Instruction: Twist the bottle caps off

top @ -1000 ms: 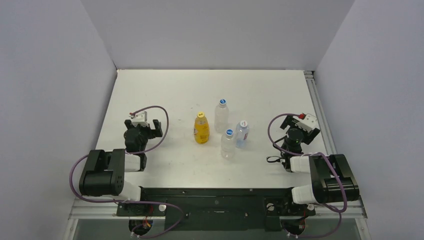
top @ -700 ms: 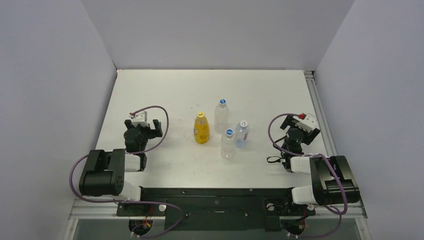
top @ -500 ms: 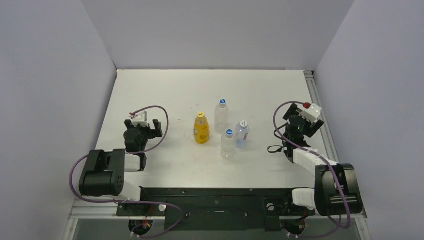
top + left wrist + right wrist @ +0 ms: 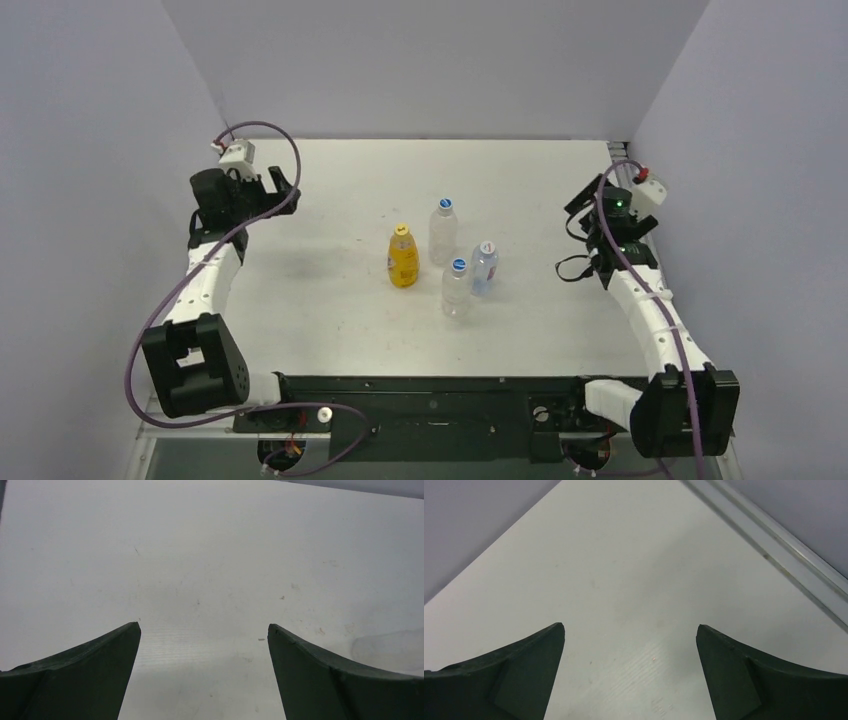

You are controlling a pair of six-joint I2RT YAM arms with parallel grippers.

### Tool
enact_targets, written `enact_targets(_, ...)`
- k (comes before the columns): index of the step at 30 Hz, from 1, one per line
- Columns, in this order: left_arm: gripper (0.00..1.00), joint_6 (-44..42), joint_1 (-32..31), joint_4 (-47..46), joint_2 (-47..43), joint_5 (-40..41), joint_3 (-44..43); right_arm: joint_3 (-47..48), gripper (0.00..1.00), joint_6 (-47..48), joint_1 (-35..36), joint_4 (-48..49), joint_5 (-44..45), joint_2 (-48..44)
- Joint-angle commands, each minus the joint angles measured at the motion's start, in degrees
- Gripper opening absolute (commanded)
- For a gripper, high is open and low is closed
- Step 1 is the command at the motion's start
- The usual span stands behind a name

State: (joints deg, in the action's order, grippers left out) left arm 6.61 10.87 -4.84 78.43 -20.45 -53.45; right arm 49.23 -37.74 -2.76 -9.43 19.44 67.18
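Note:
Four bottles stand upright in a cluster mid-table in the top view: a yellow-orange bottle (image 4: 403, 262) with a yellow cap (image 4: 402, 230), a tall clear bottle (image 4: 442, 236) behind it with a blue-topped cap (image 4: 445, 202), a shorter bottle with a bluish label (image 4: 484, 270) and its cap (image 4: 488, 246), and a clear front bottle (image 4: 456, 292) with its cap (image 4: 458, 265). All caps sit on their bottles. My left gripper (image 4: 243, 185) (image 4: 204, 630) hangs open at the far left, well away from them. My right gripper (image 4: 610, 210) (image 4: 630, 630) hangs open at the far right. Both are empty.
Grey walls close the table (image 4: 330, 320) on the left, back and right. A metal rail (image 4: 640, 240) (image 4: 774, 555) runs along the right edge, close to my right gripper. Both wrist views show bare white tabletop under the fingers.
Both arms have unfolded from near their bases and reached up and back, the left toward the left wall, the right toward the right rail. The bottles have not moved. Both grippers stayed open.

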Motion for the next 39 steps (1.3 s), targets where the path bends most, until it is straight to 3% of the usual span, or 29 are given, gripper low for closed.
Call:
enact_targets(1,0.97,0.6,4.1,23.4,0.4,-14.4,-10.6,11.0,1.0,4.7,15.9,-13.5,6.7,-5.4)
enact_targets(4,0.97,0.1,5.9,29.0,0.3,-19.3,-13.8,19.8,1.0,8.0,27.7,-20.2,12.8,-3.5)
enact_targets(7,0.96,-0.3,7.4,33.6,-0.6,-22.1,-14.7,26.8,1.0,9.6,35.0,-23.9,16.0,-0.4)
enact_targets(12,0.97,-2.0,8.1,37.5,-2.7,-21.4,-13.4,39.0,0.99,12.3,46.8,-28.4,16.5,9.1)
enact_targets(18,0.96,-3.4,8.2,39.6,-4.9,-23.0,-12.1,46.1,0.95,14.8,55.9,-27.3,12.8,19.5)
enact_targets(29,0.96,-6.1,8.3,43.4,-5.0,-23.9,-13.1,57.0,0.89,15.8,60.0,-26.3,6.0,34.2)
enact_targets(39,0.97,-9.0,8.2,45.0,-5.7,-24.4,-13.7,52.9,0.74,13.9,60.3,-24.7,4.5,35.9)
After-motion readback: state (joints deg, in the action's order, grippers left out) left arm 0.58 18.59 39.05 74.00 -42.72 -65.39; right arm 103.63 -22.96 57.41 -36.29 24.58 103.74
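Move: The yellow bottle I go for stands some 42 cm to the left of my right hand and 8 cm back, its middle about 10 cm below. Of its neighbours, a far clear bottle is about 9 cm to its right and 8 cm farther out, a near clear bottle 12 cm right and 8 cm nearer, and a small clear bottle 18 cm right and 4 cm nearer. From my left hand the yellow bottle is roughly 25 cm right and 13 cm back. I sweep my right hand about 44 cm left in an arch, rising well above cap height and then sinking, easing back slightly and turning some 60 degrees counter-clockwise, until the fingers come over the yellow bottle's cap, narrowing to about three-quarters open. My left hand draws back about 10 cm, drifts right and tips its open fingers down. ##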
